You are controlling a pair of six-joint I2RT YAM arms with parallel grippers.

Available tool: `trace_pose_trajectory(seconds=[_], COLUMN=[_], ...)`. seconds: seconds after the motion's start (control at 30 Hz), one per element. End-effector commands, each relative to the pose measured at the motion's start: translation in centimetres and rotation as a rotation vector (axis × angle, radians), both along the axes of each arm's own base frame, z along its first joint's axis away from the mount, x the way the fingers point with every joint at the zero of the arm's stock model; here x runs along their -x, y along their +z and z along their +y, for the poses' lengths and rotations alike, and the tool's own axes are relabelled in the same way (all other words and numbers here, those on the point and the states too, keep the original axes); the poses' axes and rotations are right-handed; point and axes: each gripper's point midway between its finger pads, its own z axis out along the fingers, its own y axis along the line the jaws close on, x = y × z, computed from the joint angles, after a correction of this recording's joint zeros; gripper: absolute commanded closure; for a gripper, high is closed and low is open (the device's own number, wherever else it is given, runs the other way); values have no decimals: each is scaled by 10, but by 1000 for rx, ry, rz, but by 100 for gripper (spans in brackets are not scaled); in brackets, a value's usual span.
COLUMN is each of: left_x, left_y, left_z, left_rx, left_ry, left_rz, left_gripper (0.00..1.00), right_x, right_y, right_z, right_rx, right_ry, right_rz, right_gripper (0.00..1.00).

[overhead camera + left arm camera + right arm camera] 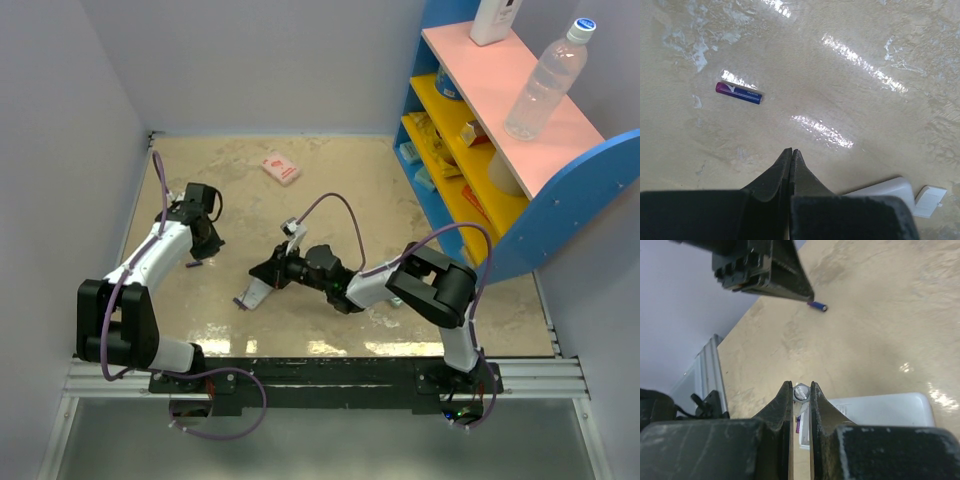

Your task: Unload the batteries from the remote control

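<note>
The remote control (pixel 256 292), a slim white bar with a dark end, lies near the table's middle; its white body (pixel 880 410) shows under my right gripper. My right gripper (pixel 801 385) is shut on a small screwdriver (pixel 801 392), whose metal end shows between the fingertips. A purple-blue battery (pixel 738 93) lies loose on the table ahead of my left gripper (pixel 791 150), which is shut and empty. In the right wrist view that loose battery (pixel 817 305) lies just below the left gripper (pixel 765 270).
A small white flat piece (pixel 930 201) lies beside the remote's corner (pixel 890 190). A pink packet (pixel 281 167) lies at the back. A blue shelf unit (pixel 560 200) with a plastic bottle (pixel 545 80) stands on the right. Walls close the left and back.
</note>
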Motion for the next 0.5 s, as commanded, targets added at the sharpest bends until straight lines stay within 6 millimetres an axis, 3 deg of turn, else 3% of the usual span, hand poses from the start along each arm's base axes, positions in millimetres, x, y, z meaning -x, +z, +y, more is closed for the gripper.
trace_pose_trajectory(seconds=[0.0,0.47], left_x=[-3,1], left_y=[3,-8], left_z=[4,-3], left_rx=[-12,21], left_ry=[3,-42], left_rz=[-29,-18], left_gripper=[100,100], right_x=[-35,-78], right_y=[-14,-12], right_z=[-29,-55], right_rx=[126,174], right_ry=[-172,-309], right_rz=[-69,-57], right_gripper=[100,100])
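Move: The remote control lies below the right gripper and the thin tool in its fingers: its middle is about 10 cm down, level fore and aft and some 2 cm to the right, with its battery end turned back and left. The loose battery lies about 14 cm to the right gripper's left and 7 cm farther out; the battery cover is roughly 8 cm to its right and 4 cm ahead. From the left gripper, the remote lies about 8 cm back and 10 cm right. Sweep the right gripper level over the table, about 5 cm forward and 3 cm to the right, turning it some 10 degrees clockwise. Keep the fingers shut on the thin tool and let its lower end drag the remote control along, away from the near table edge. ##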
